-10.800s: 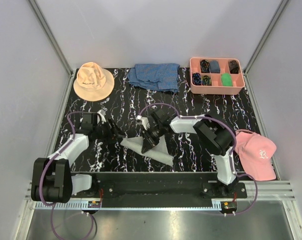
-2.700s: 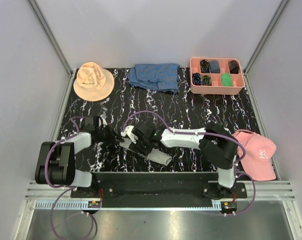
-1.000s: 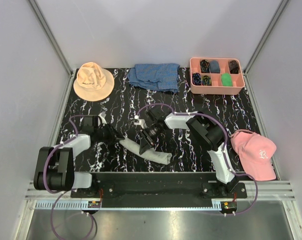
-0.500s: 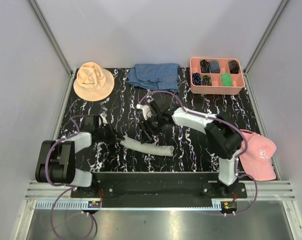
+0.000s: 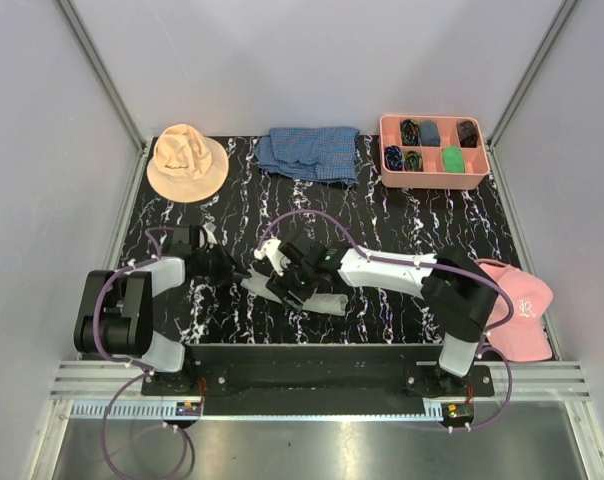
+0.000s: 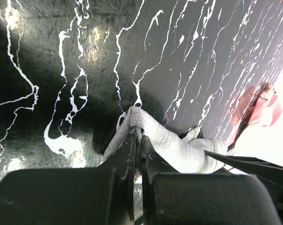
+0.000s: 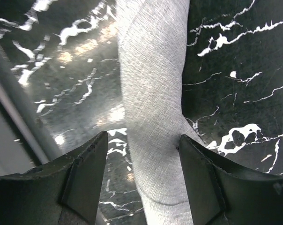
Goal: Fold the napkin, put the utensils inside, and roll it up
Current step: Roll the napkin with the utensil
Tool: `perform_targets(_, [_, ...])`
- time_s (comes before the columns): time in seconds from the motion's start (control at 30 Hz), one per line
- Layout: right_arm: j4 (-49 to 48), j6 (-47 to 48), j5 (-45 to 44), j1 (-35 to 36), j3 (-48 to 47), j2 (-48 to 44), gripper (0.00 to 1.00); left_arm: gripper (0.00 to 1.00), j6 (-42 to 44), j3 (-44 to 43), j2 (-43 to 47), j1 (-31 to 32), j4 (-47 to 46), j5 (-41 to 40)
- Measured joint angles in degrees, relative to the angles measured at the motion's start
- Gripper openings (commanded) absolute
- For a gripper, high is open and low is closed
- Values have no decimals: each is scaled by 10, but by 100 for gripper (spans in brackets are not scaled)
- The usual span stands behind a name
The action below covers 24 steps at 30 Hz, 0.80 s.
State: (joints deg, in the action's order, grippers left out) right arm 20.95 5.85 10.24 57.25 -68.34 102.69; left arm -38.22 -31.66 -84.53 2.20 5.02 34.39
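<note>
The napkin (image 5: 328, 301) lies as a light-grey roll near the table's front edge, running left to right. My left gripper (image 5: 234, 272) is shut on a pinch of cloth at the roll's left end; in the left wrist view the napkin (image 6: 174, 145) bunches just past the left gripper (image 6: 137, 136). My right gripper (image 5: 288, 285) stands open over the roll's middle. In the right wrist view the napkin (image 7: 153, 89) passes between the fingers of the right gripper (image 7: 142, 136), with a gap on the left side. The utensils are hidden from view.
At the back stand an orange bucket hat (image 5: 187, 160), a blue checked cloth (image 5: 310, 152) and a pink tray (image 5: 479, 178) with small dark items. A pink cap (image 5: 512, 305) lies at the right edge, beside the right arm's base.
The left gripper has shut on the roll's left end. The right gripper let go, lifted toward the back, opened partway, then came down again astride the roll.
</note>
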Motion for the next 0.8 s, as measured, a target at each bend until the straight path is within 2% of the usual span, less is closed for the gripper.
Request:
perform_targets(0.43, [-31,16,-51,14,0,59,68,0,0,-26,-23,0,18,3])
perform_targets(0.5, [-35,14,-63,15,-3,63,62,3,0,-30,-26,0,19,3])
perform_targets(0.53, [-35,14,-67,15,-6,66,59,6,0,-33,-26,0,19,3])
perform_targets(0.57, [-35,13,-74,15,-10,70,55,16,1,-34,-27,0,20,3])
perform_targets(0.63, [-35,10,-82,15,-19,78,47,25,4,-39,-26,0,21,3])
perform_targets(0.67, [-36,7,-83,14,-22,80,46,36,5,-43,-26,0,24,3])
perform_targets(0.77, [-39,-4,-67,7,-26,84,43,57,9,-61,-25,0,36,1])
perform_targets(0.8, [-41,-11,-54,0,-27,84,43,60,11,-68,-21,-1,43,0])
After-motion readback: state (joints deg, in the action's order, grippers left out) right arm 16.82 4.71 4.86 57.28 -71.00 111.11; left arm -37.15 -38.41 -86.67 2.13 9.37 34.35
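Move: My right hand hangs open above the rolled napkin: its middle lies about 2 cm ahead of my fingers, level sideways, and 4 cm below. The roll's right end is some 8 cm to the right of this hand and level fore-and-aft, its left end about 10 cm to the left and 5 cm ahead, also 4 cm below. From my left hand, which still pinches that left end, the roll's middle lies about 11 cm to the right and 4 cm back, 1 cm lower. I lower my open right hand about 4 cm until its fingers straddle the roll's middle, then push some 2 cm forward and slightly left while closing them partway against both sides of the roll. My left hand keeps pinching the left end at first, easing forward, then opens about halfway and lets go, going some 2 cm forward and rising slightly less. ##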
